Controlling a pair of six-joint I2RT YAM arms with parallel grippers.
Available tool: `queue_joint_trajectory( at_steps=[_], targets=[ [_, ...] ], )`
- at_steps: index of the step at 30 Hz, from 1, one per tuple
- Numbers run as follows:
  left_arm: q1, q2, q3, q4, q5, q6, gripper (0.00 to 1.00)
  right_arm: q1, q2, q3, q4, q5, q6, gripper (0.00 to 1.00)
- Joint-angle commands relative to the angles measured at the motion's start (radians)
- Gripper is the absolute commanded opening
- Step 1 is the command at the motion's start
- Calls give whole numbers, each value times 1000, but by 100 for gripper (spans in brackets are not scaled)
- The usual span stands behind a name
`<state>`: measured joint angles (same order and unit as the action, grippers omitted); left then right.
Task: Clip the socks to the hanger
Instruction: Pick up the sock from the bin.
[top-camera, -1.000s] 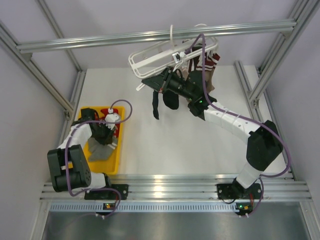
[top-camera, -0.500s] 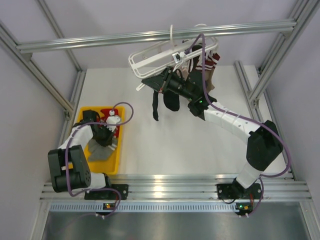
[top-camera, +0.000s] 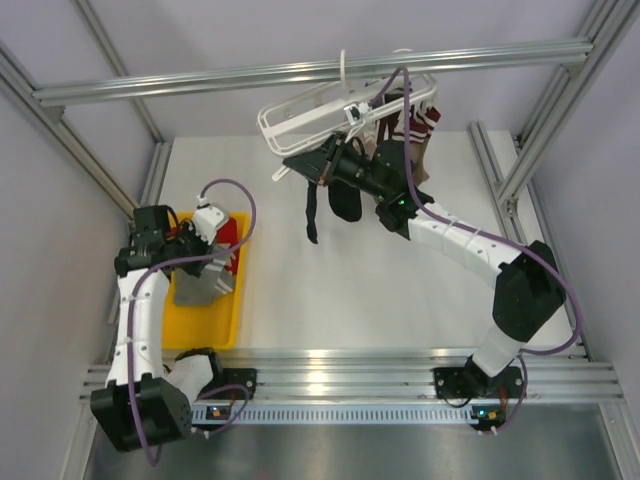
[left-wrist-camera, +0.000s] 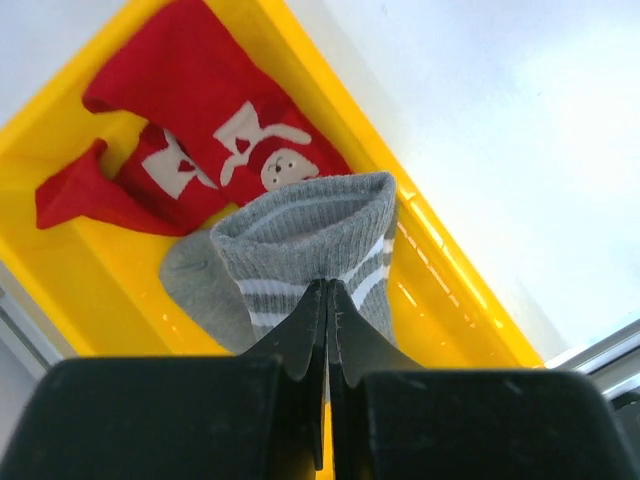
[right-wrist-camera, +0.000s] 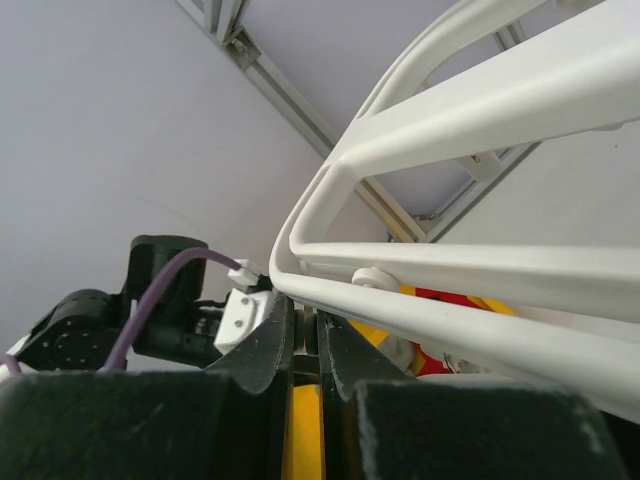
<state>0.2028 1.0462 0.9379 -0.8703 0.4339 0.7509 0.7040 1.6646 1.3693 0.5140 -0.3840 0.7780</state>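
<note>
A grey striped sock (left-wrist-camera: 310, 225) hangs by its cuff over the yellow tray, with my left gripper (left-wrist-camera: 328, 290) shut on it. From above, the left gripper (top-camera: 204, 262) holds this grey sock (top-camera: 205, 287) above the tray's middle. A red sock (left-wrist-camera: 220, 130) with white markings lies in the tray's far end (top-camera: 229, 232). The white hanger (top-camera: 300, 115) hangs from the top rail. My right gripper (top-camera: 325, 166) is up under its frame (right-wrist-camera: 480, 120). Its jaws (right-wrist-camera: 308, 325) are shut on a small pale clip peg just below the hanger's rim.
The yellow tray (top-camera: 226, 318) sits at the table's left edge. Black socks (top-camera: 312, 205) dangle from the hanger's pegs, with brown and pale ones (top-camera: 412, 130) at its right end. Aluminium frame posts (top-camera: 140, 205) stand along both sides.
The left jaws closed on the grey sock's cuff, and the left arm rose, lifting the sock off the tray floor. The right arm stayed still.
</note>
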Motion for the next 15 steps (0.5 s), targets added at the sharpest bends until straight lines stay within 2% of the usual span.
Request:
queue_joint_trajectory(
  at_steps=[1, 6, 11, 15],
  targets=[
    [4, -46, 44, -50, 100, -47, 0, -5, 3, 44, -6, -3, -17, 0],
    [0, 12, 4, 100, 109, -123, 0, -3, 4, 39, 0, -3, -17, 0],
    [1, 164, 12, 270, -20, -194, 0, -3, 1, 36, -2, -1, -26, 0],
    [-2, 253, -24, 402, -81, -188, 0, -3, 4, 28, 6, -3, -25, 0]
  ],
)
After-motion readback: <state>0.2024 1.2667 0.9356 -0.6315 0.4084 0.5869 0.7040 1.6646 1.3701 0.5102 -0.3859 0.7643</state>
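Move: The left hand already holds a grey sock by its striped cuff. The hanger's near left corner lies about 11 cm ahead of it, 17 cm to its right and 23 cm above. Down in the bin, some 14 cm below, the red socks lie about 10 cm ahead, hardly to the right, and the other grey sock almost straight underneath. From the right hand, the held grey sock is about 10 cm back, 18 cm left and 25 cm lower. Fingers shut on the striped cuff throughout, the left hand first lifts another 1.5 cm or so while slipping slightly right, then swings forward about 5 cm and sinks to end roughly 3 cm lower than it began, over the bin towards the red socks. The wrist turns a little counter-clockwise, under 10 degrees, with the cuff's opening kept facing up and the grip still pinching the cloth below its rim. ##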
